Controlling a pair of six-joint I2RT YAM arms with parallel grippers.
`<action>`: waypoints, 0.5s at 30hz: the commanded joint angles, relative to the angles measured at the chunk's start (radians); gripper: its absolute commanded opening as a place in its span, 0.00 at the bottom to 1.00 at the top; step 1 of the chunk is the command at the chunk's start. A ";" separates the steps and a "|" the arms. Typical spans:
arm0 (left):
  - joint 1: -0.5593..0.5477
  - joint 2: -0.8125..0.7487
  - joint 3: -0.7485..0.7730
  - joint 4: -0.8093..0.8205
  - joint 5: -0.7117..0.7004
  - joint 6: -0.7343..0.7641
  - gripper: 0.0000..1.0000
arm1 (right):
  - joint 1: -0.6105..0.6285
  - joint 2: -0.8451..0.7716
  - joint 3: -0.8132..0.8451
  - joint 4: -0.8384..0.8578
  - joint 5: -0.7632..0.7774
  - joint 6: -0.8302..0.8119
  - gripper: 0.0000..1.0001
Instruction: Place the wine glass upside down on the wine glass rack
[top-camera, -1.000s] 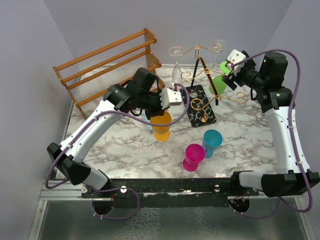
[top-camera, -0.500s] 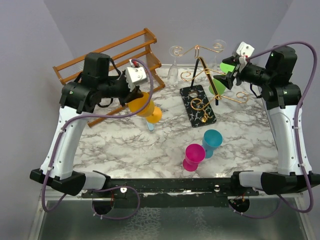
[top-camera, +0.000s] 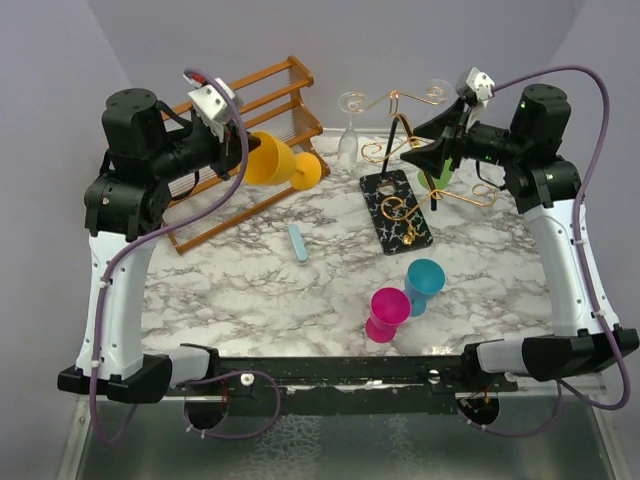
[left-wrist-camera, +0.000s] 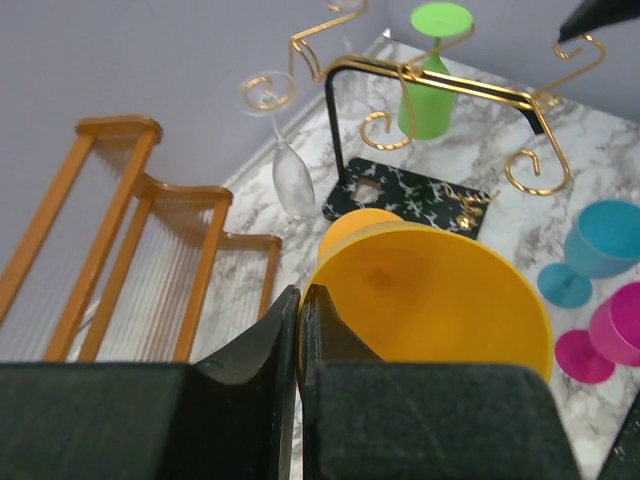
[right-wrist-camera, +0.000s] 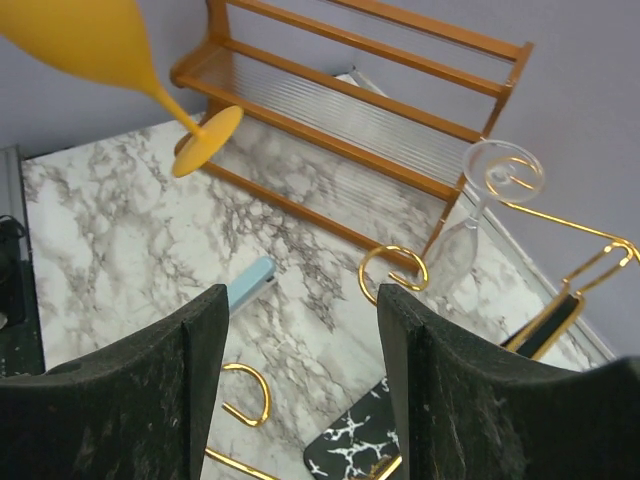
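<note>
An orange wine glass (top-camera: 268, 160) hangs tipped on its side in the air at the upper left, with my left gripper (top-camera: 243, 148) shut on its rim. In the left wrist view the fingers (left-wrist-camera: 300, 300) pinch the orange bowl's (left-wrist-camera: 440, 300) edge. The wine glass rack (top-camera: 397, 210), gold curly arms on a black marbled base, stands at the back centre. A clear glass (top-camera: 350, 130) and a green glass (left-wrist-camera: 430, 70) hang upside down on it. My right gripper (top-camera: 425, 143) hovers open and empty over the rack's right side, above its gold hooks (right-wrist-camera: 395, 265).
A brown wooden slatted shelf (top-camera: 200, 130) runs along the back left, just behind the lifted glass. A small light-blue object (top-camera: 297, 242) lies on the marble. A pink glass (top-camera: 388, 312) and a teal glass (top-camera: 424, 283) stand near the front right.
My left arm has lifted the orange glass off the table, up and to the left, and tipped it sideways. My right gripper has swung left over the green glass and its jaws have narrowed.
</note>
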 joint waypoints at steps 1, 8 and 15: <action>0.005 -0.033 0.042 0.174 -0.121 -0.115 0.00 | 0.054 0.025 -0.002 0.067 -0.022 0.079 0.60; 0.005 -0.011 0.092 0.246 -0.189 -0.191 0.00 | 0.108 0.074 0.016 0.149 -0.053 0.189 0.60; 0.005 0.008 0.096 0.294 -0.191 -0.226 0.00 | 0.146 0.097 0.011 0.219 -0.014 0.303 0.60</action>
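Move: The left hand, fingers shut on the orange wine glass's rim, has the wine glass rack's middle about 31 cm to its right, 14 cm ahead and 29 cm below. From the right hand, open and empty, the orange glass lies some 23 cm to the left, 5 cm back and 2 cm higher; the rack stands 11 cm ahead, 2 cm right, 25 cm below, and the hanging clear glass 18 cm ahead, 11 cm left, 17 cm below. Straight up for the most part goes the left hand, about 7 cm, keeping its pinch on the orange glass's rim while it swings some 10 degrees counter-clockwise and tips its fingers up. The right hand meanwhile slides about 5 cm left over the rack, fingers still parted, tilting a little downward and narrowing the sideways gap to the glass's foot without touching it. ##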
